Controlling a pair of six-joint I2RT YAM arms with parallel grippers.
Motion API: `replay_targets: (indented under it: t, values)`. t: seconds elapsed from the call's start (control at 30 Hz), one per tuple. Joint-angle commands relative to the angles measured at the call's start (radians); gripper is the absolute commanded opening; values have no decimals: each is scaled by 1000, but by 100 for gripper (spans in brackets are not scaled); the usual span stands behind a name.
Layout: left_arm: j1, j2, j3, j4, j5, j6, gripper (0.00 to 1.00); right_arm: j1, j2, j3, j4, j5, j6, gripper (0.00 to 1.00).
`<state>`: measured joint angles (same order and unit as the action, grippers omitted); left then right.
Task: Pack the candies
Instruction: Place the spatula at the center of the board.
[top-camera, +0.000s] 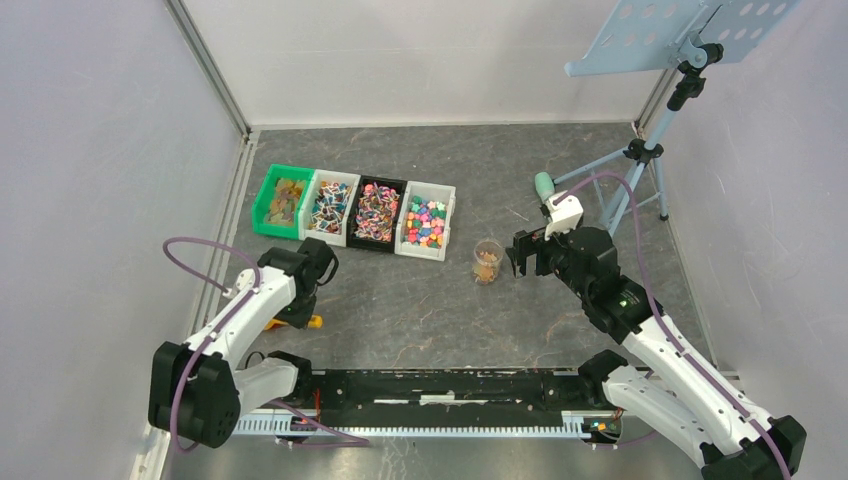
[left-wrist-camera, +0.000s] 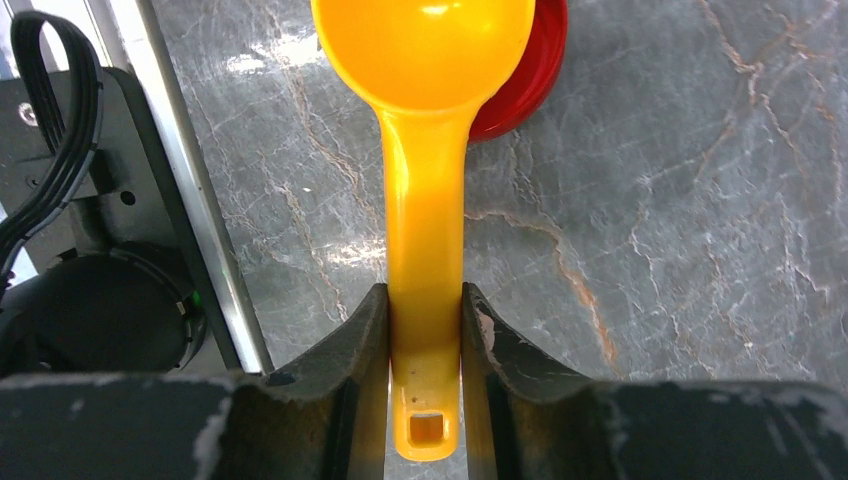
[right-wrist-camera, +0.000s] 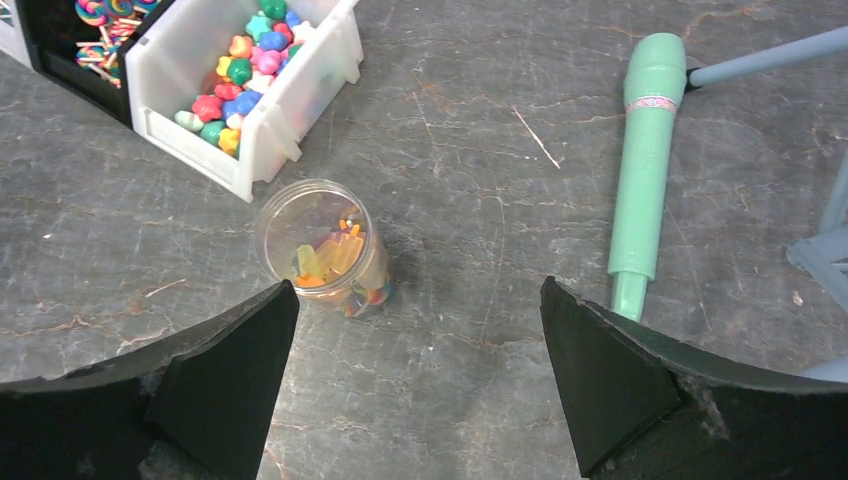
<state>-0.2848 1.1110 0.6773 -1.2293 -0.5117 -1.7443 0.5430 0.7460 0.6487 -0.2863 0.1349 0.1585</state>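
Note:
The candies (top-camera: 427, 222) fill four small bins in a row at the back left: green (top-camera: 283, 200), white, black (top-camera: 377, 212) and white (right-wrist-camera: 290, 110). A clear jar (top-camera: 487, 262) stands upright to their right with several candies (right-wrist-camera: 330, 255) inside. My right gripper (right-wrist-camera: 419, 284) hovers open just right of the jar (right-wrist-camera: 320, 245), nothing between its fingers. At the near left, my left gripper (left-wrist-camera: 424, 292) is shut on the handle of the orange scoop (left-wrist-camera: 425, 200). The scoop's empty bowl lies over a red lid (left-wrist-camera: 530, 80) on the table. In the top view parts of the scoop show on both sides of the gripper.
A mint-green stick-shaped tool (right-wrist-camera: 645, 160) lies on the table right of the jar. A tripod stand (top-camera: 640, 160) with a perforated blue tray stands at the back right. White walls enclose the grey table, and a black rail (top-camera: 430, 385) runs along its near edge.

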Motion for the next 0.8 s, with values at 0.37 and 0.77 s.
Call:
replay_targets:
  t: [0.37, 0.77]
  values:
    - [9, -115, 25, 134, -66, 87, 42, 0, 3, 8, -18, 112, 36, 98]
    - [19, -95, 43, 99, -175, 143, 76, 0, 36, 50, -10, 57, 42, 98]
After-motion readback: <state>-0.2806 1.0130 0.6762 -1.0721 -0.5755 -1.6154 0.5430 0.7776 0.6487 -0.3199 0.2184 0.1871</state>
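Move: My left hand holds the yellow spatula by its handle just over the near-left table; the spot it goes down on is straight below my fingers, about 4 cm down. The red lid lies under the scoop, some 7 cm left and 2 cm ahead of this hand. The green tray stands about 25 cm ahead and 4 cm left. From my right hand that spot is about 48 cm left, 11 cm back and 18 cm below. I open my left fingers and let go of the spatula's handle, then ease that hand forward about 4 cm and up 2 cm away from it, tilting the wrist some 10 degrees so the fingertips swing forward, and spread the fingers wider still. My right hand, open and empty, drifts about 2 cm down and to the right. ##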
